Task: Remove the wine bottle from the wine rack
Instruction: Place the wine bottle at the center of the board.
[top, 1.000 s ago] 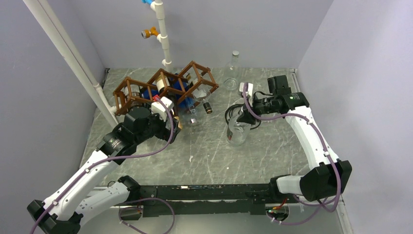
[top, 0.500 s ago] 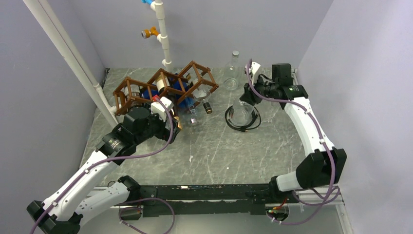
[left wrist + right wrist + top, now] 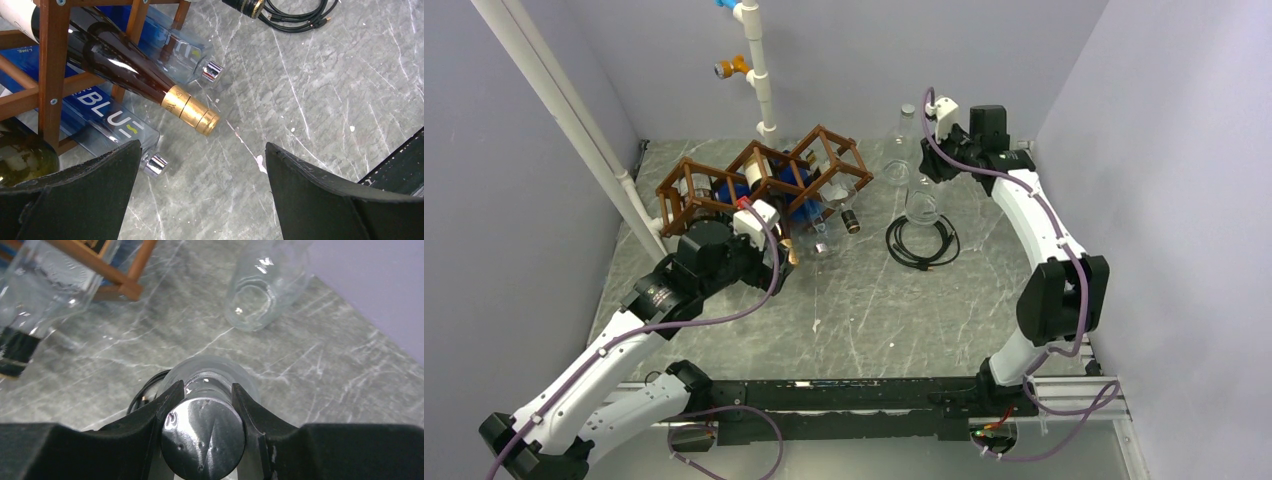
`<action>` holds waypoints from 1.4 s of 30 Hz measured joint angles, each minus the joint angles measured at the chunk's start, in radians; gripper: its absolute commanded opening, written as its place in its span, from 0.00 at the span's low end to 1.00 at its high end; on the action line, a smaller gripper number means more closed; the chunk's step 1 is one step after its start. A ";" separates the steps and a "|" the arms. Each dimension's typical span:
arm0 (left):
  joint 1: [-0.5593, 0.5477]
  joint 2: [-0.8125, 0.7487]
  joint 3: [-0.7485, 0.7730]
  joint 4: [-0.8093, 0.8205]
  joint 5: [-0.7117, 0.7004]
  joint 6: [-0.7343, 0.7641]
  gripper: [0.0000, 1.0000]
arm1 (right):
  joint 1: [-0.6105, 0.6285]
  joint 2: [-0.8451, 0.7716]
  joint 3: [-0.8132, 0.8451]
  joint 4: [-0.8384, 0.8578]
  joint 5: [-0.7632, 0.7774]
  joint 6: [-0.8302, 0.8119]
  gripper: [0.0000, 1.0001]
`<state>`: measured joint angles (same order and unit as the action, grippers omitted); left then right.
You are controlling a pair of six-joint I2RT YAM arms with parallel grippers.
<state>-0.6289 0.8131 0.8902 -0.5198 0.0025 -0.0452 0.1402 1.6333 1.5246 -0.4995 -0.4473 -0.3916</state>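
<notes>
The brown wine rack [image 3: 764,180] stands at the back left, with several bottles lying in its cells. A dark wine bottle [image 3: 125,65] with a gold foil neck [image 3: 192,111] pokes out of the wine rack [image 3: 50,60] toward the table. My left gripper [image 3: 202,150] is open just in front of that neck, with nothing between its fingers. My right gripper [image 3: 205,390] is shut on the silver cap [image 3: 202,437] of an upright clear glass bottle [image 3: 921,205] at the back right. Whether that bottle touches the table does not show.
A coiled black cable [image 3: 922,243] lies under the held bottle. A second clear bottle [image 3: 902,135] stands by the back wall. Blue-labelled clear bottles [image 3: 115,122] with silver caps stick out of the rack. A white pipe [image 3: 759,70] rises behind the rack.
My right arm has carried the clear glass bottle from mid-table toward the back wall, stretching out as it went. The left arm has not moved.
</notes>
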 measured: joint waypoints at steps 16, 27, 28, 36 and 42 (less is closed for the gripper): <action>0.008 0.000 0.000 0.000 0.000 0.000 1.00 | -0.008 0.161 0.064 0.155 0.271 0.092 0.00; 0.015 0.000 0.000 0.000 0.000 0.000 0.99 | -0.018 0.285 0.158 0.241 0.388 0.180 0.00; 0.016 0.000 0.000 0.000 0.000 0.000 1.00 | -0.019 0.295 0.168 0.247 0.396 0.189 0.00; 0.022 0.000 0.000 0.000 0.000 0.000 0.99 | -0.026 0.360 0.232 0.269 0.444 0.255 0.00; 0.026 0.000 -0.003 0.001 0.000 0.000 0.99 | -0.027 0.404 0.277 0.277 0.465 0.289 0.00</action>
<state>-0.6025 0.8131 0.8867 -0.5190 0.0025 -0.0452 0.1135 2.0373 1.8011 -0.2230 0.0177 -0.1028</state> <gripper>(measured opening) 0.995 0.400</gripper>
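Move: The clear bottle, already held by its capped neck in the right hand, is bound for the free board near the back wall, about 15 cm ahead of the hand, 6 cm to its right and 28 cm below. A clear standing bottle is 14 cm ahead and 4 cm left, the cable coil 5 cm back and 2 cm right; the rack's right box is about 11 cm ahead, 17 cm left. From the left hand that free spot lies some 36 cm ahead, 38 cm right. The clear bottle is carried, neck still pinched, by the right hand, forward about 14 cm with a drift to the right of half that, away from over the cable coil towards the back wall and the free spot right of the standing bottle. It sinks some 4 cm on the way while the wrist turns about 30 degrees clockwise, the travel slowing towards the end. ##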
